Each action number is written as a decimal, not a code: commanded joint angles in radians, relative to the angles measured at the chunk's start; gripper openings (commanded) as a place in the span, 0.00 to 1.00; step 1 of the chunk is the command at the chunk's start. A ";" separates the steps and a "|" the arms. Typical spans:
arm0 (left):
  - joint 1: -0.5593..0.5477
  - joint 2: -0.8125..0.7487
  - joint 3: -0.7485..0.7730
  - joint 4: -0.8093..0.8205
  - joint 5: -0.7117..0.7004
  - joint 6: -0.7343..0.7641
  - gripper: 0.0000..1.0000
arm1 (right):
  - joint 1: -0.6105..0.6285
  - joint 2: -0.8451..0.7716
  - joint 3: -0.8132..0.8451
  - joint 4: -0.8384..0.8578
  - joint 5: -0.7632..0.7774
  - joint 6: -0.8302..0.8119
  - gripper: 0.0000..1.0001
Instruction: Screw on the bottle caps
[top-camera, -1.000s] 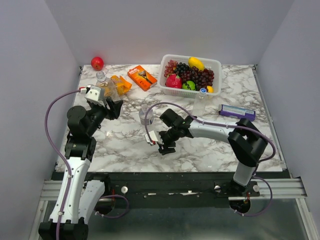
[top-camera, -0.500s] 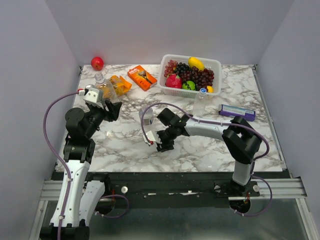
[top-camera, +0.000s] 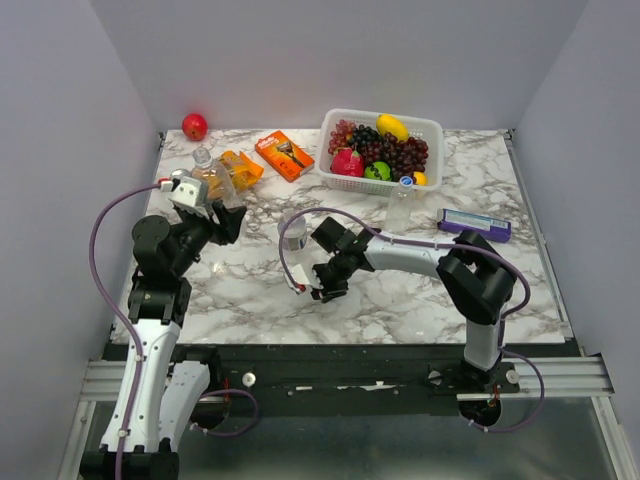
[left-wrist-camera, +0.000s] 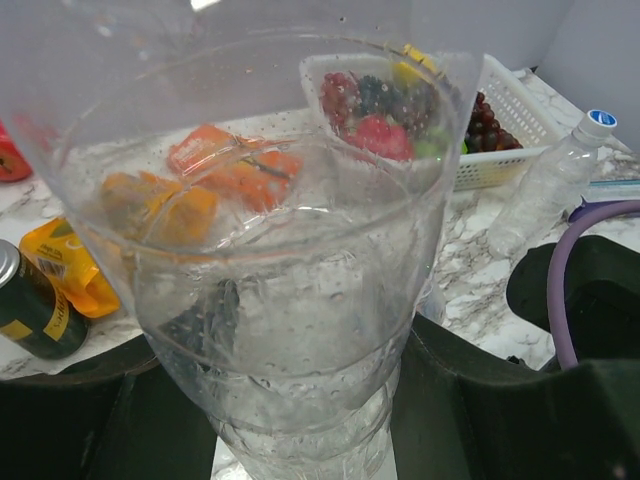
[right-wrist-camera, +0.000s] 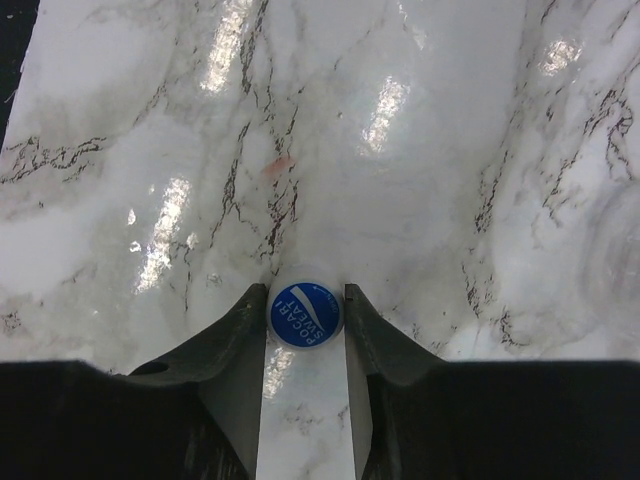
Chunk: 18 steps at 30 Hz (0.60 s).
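Note:
On the marble table lies a blue bottle cap (right-wrist-camera: 306, 313) with white lettering, and my right gripper (right-wrist-camera: 306, 302) is shut on it, one finger touching each side. From above, that right gripper (top-camera: 309, 287) sits low at the table's front middle. Just behind it an uncapped clear bottle (top-camera: 292, 232) stands upright. My left gripper (top-camera: 221, 197) is shut on another clear bottle (top-camera: 208, 172), held tilted above the table's left side. This held bottle (left-wrist-camera: 290, 290) fills the left wrist view between the dark fingers (left-wrist-camera: 490, 400). A third bottle (top-camera: 401, 204), with a blue cap on, stands before the basket.
At the back is a white basket (top-camera: 431, 127) of fruit, with an orange box (top-camera: 284, 154) and an orange packet (top-camera: 241, 168) to its left. A red fruit (top-camera: 194, 126) sits in the back left corner. A purple box (top-camera: 475, 223) lies at right. A dark can (left-wrist-camera: 30, 300) stands near the left arm.
My right gripper has slid slightly left and closed its fingers on the blue cap. The left arm and its bottle have barely moved.

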 joint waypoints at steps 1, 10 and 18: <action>0.007 0.006 -0.019 0.040 0.112 0.020 0.00 | 0.008 -0.053 0.000 -0.043 0.052 -0.010 0.28; -0.310 0.047 -0.106 0.171 0.203 0.179 0.00 | -0.178 -0.435 0.224 -0.468 -0.173 0.307 0.25; -0.679 0.116 -0.340 0.540 0.056 0.151 0.00 | -0.208 -0.519 0.561 -0.664 -0.210 0.430 0.27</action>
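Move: The loose blue cap already sits between the right fingers on the table. The open bottle it is meant for is in the left hand, its middle some 19 cm left of the right hand, 8 cm ahead and about 33 cm up. From the right hand, the labelled bottle stands about 14 cm ahead and 9 cm left, the capped bottle 20 cm ahead and 20 cm right. From the left hand, the cap lies about 19 cm right, 8 cm back and 29 cm down. The blue cap, still pinched in the right fingertips, is lifted off the table and carried quickly some 32 cm up, drifting about 7 cm right, as the wrist swings the fingers from steeply down to more leftward. The open bottle, kept upright in the left grip, comes about 16 cm right towards the middle, also back and down about 8 cm each, the hand turning some 40 degrees clockwise. ##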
